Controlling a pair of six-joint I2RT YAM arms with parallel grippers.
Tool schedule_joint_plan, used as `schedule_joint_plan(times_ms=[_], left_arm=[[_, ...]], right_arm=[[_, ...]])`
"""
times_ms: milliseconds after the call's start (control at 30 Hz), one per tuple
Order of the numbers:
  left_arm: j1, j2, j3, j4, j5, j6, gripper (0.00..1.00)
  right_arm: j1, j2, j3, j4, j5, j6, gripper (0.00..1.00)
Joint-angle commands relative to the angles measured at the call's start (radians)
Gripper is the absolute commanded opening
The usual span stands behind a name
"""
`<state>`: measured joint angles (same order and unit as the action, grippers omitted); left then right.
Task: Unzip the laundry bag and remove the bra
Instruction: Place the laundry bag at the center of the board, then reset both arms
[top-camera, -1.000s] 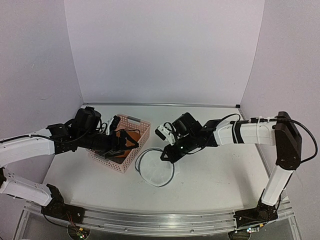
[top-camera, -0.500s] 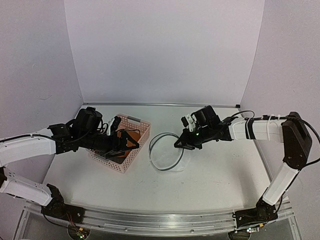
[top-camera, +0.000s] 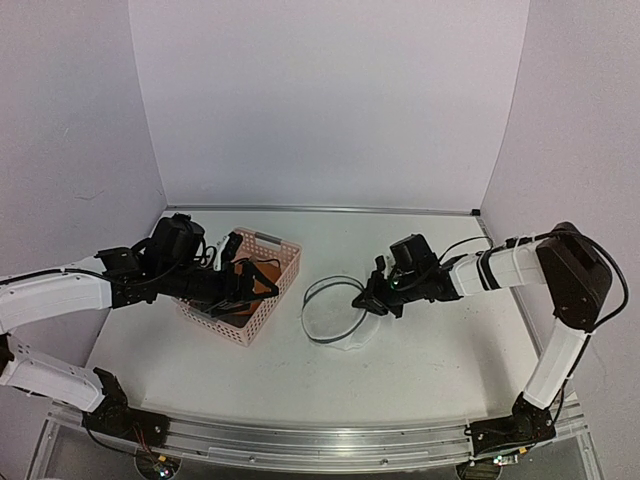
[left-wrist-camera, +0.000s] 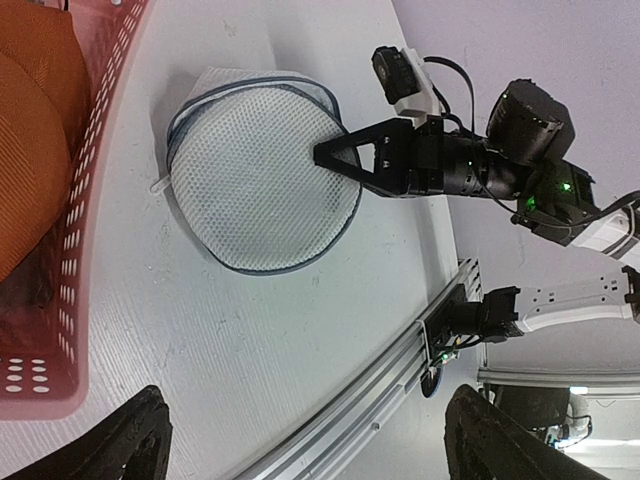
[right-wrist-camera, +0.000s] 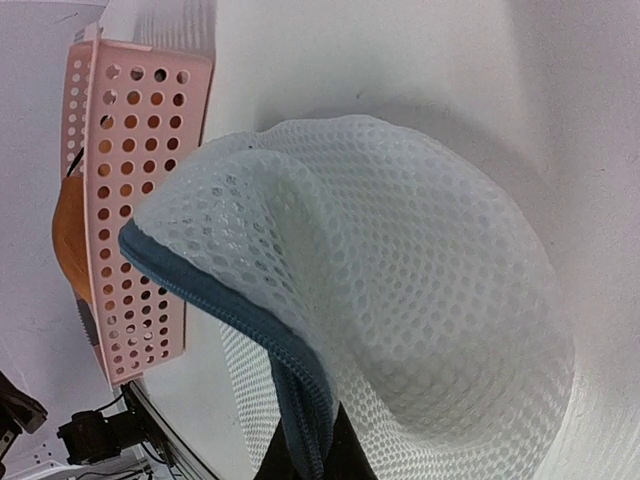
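Observation:
The laundry bag (top-camera: 334, 318) lies flattened on the table right of the basket, a white mesh disc with a dark rim (left-wrist-camera: 262, 180). My right gripper (top-camera: 366, 300) is shut on the bag's right edge. In the right wrist view its black fingers (right-wrist-camera: 310, 462) pinch the dark zip seam, and the mesh (right-wrist-camera: 420, 270) bulges up above them. The orange bra (top-camera: 260, 288) sits in the pink basket (top-camera: 286, 262), seen as padded orange cups (left-wrist-camera: 35, 130). My left gripper (top-camera: 238, 275) hovers open over the basket, its fingers (left-wrist-camera: 140, 435) wide apart with nothing between them.
The pink lattice basket (left-wrist-camera: 95, 190) stands left of centre, its long wall (right-wrist-camera: 140, 200) facing the bag. White walls close the back and sides. The metal rail (left-wrist-camera: 400, 360) runs along the near table edge.
My right gripper has pulled the bag's rim to the right, dragging the bag away from the basket and the near edge. The left arm has stayed still.

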<state>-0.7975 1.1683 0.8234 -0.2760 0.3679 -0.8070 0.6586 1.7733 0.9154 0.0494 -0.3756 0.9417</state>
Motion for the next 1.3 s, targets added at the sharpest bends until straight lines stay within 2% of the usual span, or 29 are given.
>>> schedule_joint_plan(times_ms=[0, 67, 133, 367, 567, 867, 1267], left_arm=[[0.004, 0.001, 0.011, 0.06, 0.016, 0.018, 0.96], [0.004, 0.003, 0.013, 0.061, 0.018, 0.02, 0.96], [0.004, 0.006, 0.014, 0.061, 0.02, 0.019, 0.96], [0.005, 0.02, 0.016, 0.064, 0.018, 0.023, 0.96], [0.004, 0.022, 0.022, 0.067, 0.017, 0.029, 0.96], [0.006, 0.014, 0.076, 0.006, -0.04, 0.078, 0.96], [0.033, 0.039, 0.211, -0.125, -0.236, 0.25, 1.0]], right_arm=[[-0.019, 0.032, -0.036, 0.129, 0.014, 0.08, 0.0], [-0.019, 0.043, -0.046, 0.15, 0.009, 0.086, 0.0], [-0.019, 0.043, -0.048, 0.164, 0.004, 0.084, 0.12], [-0.019, -0.003, -0.038, 0.167, -0.003, 0.045, 0.39], [-0.019, -0.068, -0.04, 0.136, 0.043, 0.019, 0.48], [-0.019, -0.2, -0.043, 0.017, 0.26, -0.112, 0.59], [-0.023, -0.349, -0.068, -0.015, 0.548, -0.435, 0.89]])
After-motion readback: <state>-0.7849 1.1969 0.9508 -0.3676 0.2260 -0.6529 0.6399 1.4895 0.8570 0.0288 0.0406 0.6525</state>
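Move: The right hand already has the laundry bag by its blue rim; the bag's middle lies about 6 cm to this hand's left, 3 cm back and 3 cm lower. The pink basket stands some 35 cm to the right hand's left and 5 cm farther out, with the orange bra in it about 29 cm left and 6 cm ahead. From the left hand the bag lies about 20 cm to the right, 7 cm ahead and 16 cm down. The right hand lowers the laundry bag's rim another 2 cm or so towards the board, opens its shut fingers to let go, then rises about 10 cm, drawing off to the right and a little forward, away from the bag, while the wrist turns some 30 degrees so the fingers point more forward. Late on, the left hand, empty and open, eases about 3 cm forward and slightly less up. ##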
